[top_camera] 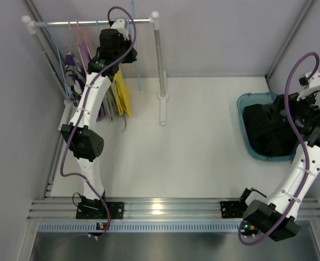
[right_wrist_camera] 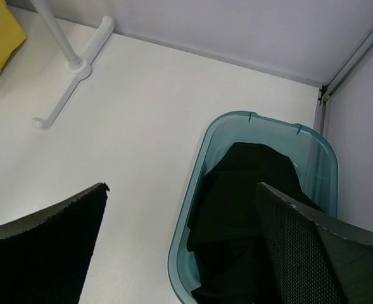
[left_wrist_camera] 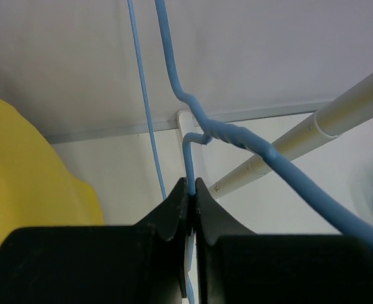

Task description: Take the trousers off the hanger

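The black trousers (top_camera: 265, 130) lie crumpled inside the teal bin (top_camera: 245, 103) at the right, and they also show in the right wrist view (right_wrist_camera: 249, 190). The thin light-blue wire hanger (left_wrist_camera: 237, 136) is bare, up by the rack rail; in the top view it (top_camera: 138, 70) shows as a thin blue line. My left gripper (left_wrist_camera: 191, 187) is shut on one wire of the hanger; in the top view it (top_camera: 118, 32) is at the rail. My right gripper (right_wrist_camera: 181, 187) is open and empty above the back part of the bin (right_wrist_camera: 192, 209), over the trousers.
A white clothes rack with a top rail (top_camera: 94, 23) and a post (top_camera: 161, 70) stands at the back left. A yellow garment (top_camera: 121, 92), purple garments (top_camera: 86, 54) and pink hangers (top_camera: 75, 32) hang there. The rack's foot (right_wrist_camera: 72, 69) rests on the table.
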You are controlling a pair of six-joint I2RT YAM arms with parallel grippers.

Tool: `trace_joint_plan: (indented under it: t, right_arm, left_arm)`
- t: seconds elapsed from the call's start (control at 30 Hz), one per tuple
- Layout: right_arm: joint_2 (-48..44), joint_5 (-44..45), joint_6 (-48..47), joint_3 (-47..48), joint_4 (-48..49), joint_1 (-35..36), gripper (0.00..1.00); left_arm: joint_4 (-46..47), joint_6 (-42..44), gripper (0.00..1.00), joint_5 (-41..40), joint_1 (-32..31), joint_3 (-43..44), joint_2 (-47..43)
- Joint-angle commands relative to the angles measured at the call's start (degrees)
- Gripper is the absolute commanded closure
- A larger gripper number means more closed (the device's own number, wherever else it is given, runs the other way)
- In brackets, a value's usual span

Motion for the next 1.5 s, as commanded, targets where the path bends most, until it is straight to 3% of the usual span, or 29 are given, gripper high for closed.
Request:
trace_joint_plan:
  t: [0.0, 0.27, 0.5, 0.63, 0.8, 0.87, 0.9, 0.93, 1.0, 1.03, 1.1, 1.13, 1.23, 1.37, 1.47]
  right_arm:
    - [-0.29, -1.78, 0.62, -0.39, 1.89, -0.10, 0.01]
    - [-0.29, -1.78, -0.26, -0.92, 0.57, -0.10, 0.01]
    - [-1.43, -3.01, -0.62, -1.36, -0.57, -0.10, 0.00]
    - [-1.96, -4.50, 1.75, -1.27, 0.22, -0.01, 0.01]
    - [-3.10, -16.44, -0.78, -0.65, -3.73, 0.34, 0.01]
    - [-7.13, -16.47, 7.77, -5.99, 2.73, 5.50, 0.03]
    - [-9.23, -14.20, 12.96, -8.54, 15.82, 8.22, 0.04]
    - [-13.34, -8.34, 21.01, -13.27, 22.04, 15.12, 0.05]
    - [-16.19, -2.08, 28.43, -16.81, 36.25, 22.72, 0.15]
    - [-16.89, 6.48, 29.43, -18.57, 39.04, 30.76, 0.18]
    - [-14.98, 14.79, 28.49, -17.63, 40.82, 40.63, 0.23]
    - [-11.66, 22.23, 26.13, -15.71, 40.74, 50.25, 0.23]
    - [-3.30, 31.23, 19.61, -10.88, 42.83, 67.32, 0.24]
    - [9.35, 32.41, 19.77, -2.96, 45.92, 76.18, 0.31]
    - [17.80, 30.83, 29.42, 2.41, 48.54, 77.07, 0.36]
  left_arm:
    - [5.43, -0.50, 0.99, -2.05, 1.26, 2.38, 1.99]
    - [2.88, -3.48, 1.00, 1.11, 2.40, 2.47, 1.99]
    - [-1.25, -7.70, 1.00, 7.00, 2.49, -1.75, -5.29]
    - [-5.46, -9.99, 1.00, 6.21, 2.49, 2.71, -6.01]
    - [-6.09, -12.53, 1.00, 8.22, 2.58, 0.02, -8.99]
    - [-6.44, -14.12, 1.00, 9.64, 2.58, -2.44, -11.00]
    - [-6.87, -14.56, 1.00, 9.64, 2.58, -3.32, -11.80]
    - [-7.05, -15.08, 1.00, 9.64, 2.58, -4.29, -12.68]
    - [-7.40, -15.79, 1.00, 9.46, 2.49, -7.19, -15.23]
    - [-7.58, -15.97, 1.00, 9.81, 2.49, -7.81, -16.02]
    - [-8.19, -16.40, 1.00, 10.78, 2.14, -9.13, -17.43]
    - [-8.55, -16.49, 1.00, 10.69, 1.88, -9.57, -17.96]
    - [-8.99, -16.23, 1.00, 10.08, 0.82, -10.88, -19.54]
    - [-9.16, -16.41, 1.00, 11.04, 0.12, -12.29, -21.91]
    - [-8.03, -16.67, 1.00, 15.95, 0.20, -14.05, -23.75]
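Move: The left hand still pinches the empty blue hanger near its neck; the rack's rail it belongs on lies about 5 cm ahead and some 12 cm above. The rack's right post is 8 cm to the right and 5 ahead, the yellow trousers about 6 cm left, level fore-and-aft, 15 cm lower. From the empty right hand the hanger lies some 28 cm ahead and 45 cm left, about level; the basket of black trousers is 12 cm ahead, 5 cm right and 30 cm below. The left fingers keep their pinch on the empty hanger's neck: after a slight dip the hand draws it back from the rail some 12 cm, rising about 5, its left side rolling down about 15 degrees and the fingertips tipping down. The right hand, idle at first, then sweeps quickly left about 35 cm from the basket towards the held hanger, rising 5, yawing some 45 degrees counter-clockwise, its open fingers narrowing by a third. ##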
